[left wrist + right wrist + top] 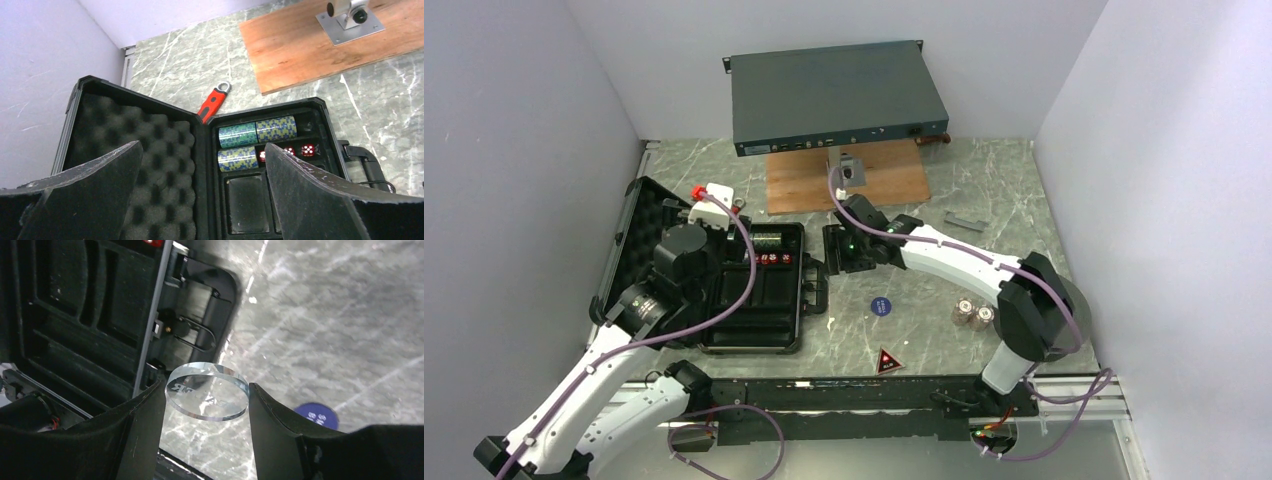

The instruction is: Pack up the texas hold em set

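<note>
The black case (pixel 754 332) lies open at the left, its egg-crate foam lid (pixel 145 150) folded back. Chip stacks (pixel 256 131) and red dice (pixel 308 149) sit in its tray. My left gripper (pixel 201 145) hangs open above the case, holding nothing. My right gripper (pixel 206 390) is shut on a clear round disc (pixel 207 397), held just right of the case handle (pixel 200 305); in the top view it is beside the case (pixel 839 250). On the table lie a blue round disc (pixel 880 306), a red triangle marker (pixel 887 361) and two short chip stacks (pixel 973 315).
A big flat grey rack unit (pixel 836 95) stands at the back over a wooden board (pixel 844 180). A red-handled tool (pixel 212 102) lies behind the case. A small grey strip (pixel 965 220) lies at the right. White walls close in both sides.
</note>
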Robot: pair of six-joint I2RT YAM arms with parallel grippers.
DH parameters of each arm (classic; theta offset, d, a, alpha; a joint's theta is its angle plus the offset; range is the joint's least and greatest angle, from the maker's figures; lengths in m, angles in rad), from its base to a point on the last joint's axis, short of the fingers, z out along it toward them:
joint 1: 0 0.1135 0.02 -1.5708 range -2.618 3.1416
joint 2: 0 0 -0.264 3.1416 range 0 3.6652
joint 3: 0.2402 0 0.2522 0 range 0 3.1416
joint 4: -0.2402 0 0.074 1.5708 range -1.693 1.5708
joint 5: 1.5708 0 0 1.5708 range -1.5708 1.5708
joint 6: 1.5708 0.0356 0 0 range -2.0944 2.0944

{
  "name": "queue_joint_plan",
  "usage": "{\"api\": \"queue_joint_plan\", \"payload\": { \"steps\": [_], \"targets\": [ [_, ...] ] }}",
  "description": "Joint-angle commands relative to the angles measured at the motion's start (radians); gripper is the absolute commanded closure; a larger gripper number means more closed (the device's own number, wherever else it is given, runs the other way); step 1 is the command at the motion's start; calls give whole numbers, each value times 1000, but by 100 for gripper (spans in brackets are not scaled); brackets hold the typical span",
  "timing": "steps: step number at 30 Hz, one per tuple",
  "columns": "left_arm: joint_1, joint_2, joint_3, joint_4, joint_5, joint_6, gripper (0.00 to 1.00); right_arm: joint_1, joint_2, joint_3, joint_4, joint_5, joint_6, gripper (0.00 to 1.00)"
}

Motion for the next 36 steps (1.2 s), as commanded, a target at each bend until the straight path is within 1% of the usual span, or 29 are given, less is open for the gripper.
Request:
{"api": "queue_joint_plan", "payload": {
  "steps": [1, 6, 12, 23, 36],
  "targets": [
    [-3, -13, -10, 47, -81, 18, 1, 22, 58, 115, 22, -41, -31, 53],
    [-3, -22, -23, 61, -111, 31, 1, 56, 134, 237, -9, -48, -45, 53],
    [2, -47, -26, 64, -123, 26, 1, 90, 220, 345, -33, -54, -53, 53],
    [15, -52, -21, 55, -111, 18, 1, 132, 397, 536, -89, -55, -66, 53],
    [20, -57, -18, 49, -115, 20, 1, 155, 552, 685, -120, -48, -68, 53]
  ]
}}
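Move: The right hand, already pinching the clear disc by its edge, is about 11 cm above the table outside the open case. The case's right-hand square recess lies some 15 cm to its left, level in reach, about 9 cm lower. The case handle is roughly 6 cm left on the way, the red dice about 17 cm left and 6 cm farther out. From the left hand that recess is some 12 cm right, 2 cm back and 26 cm down. Still pinching the clear disc between its fingertips, the right hand carries it about 14 cm left, over the handle and the rim and in above the right-hand recess. It lifts some 2 cm on the way, then sinks about 4.5 cm as it slows, turning roughly 10 degrees counter-clockwise. The open left hand eases about 2.5 cm farther left. ##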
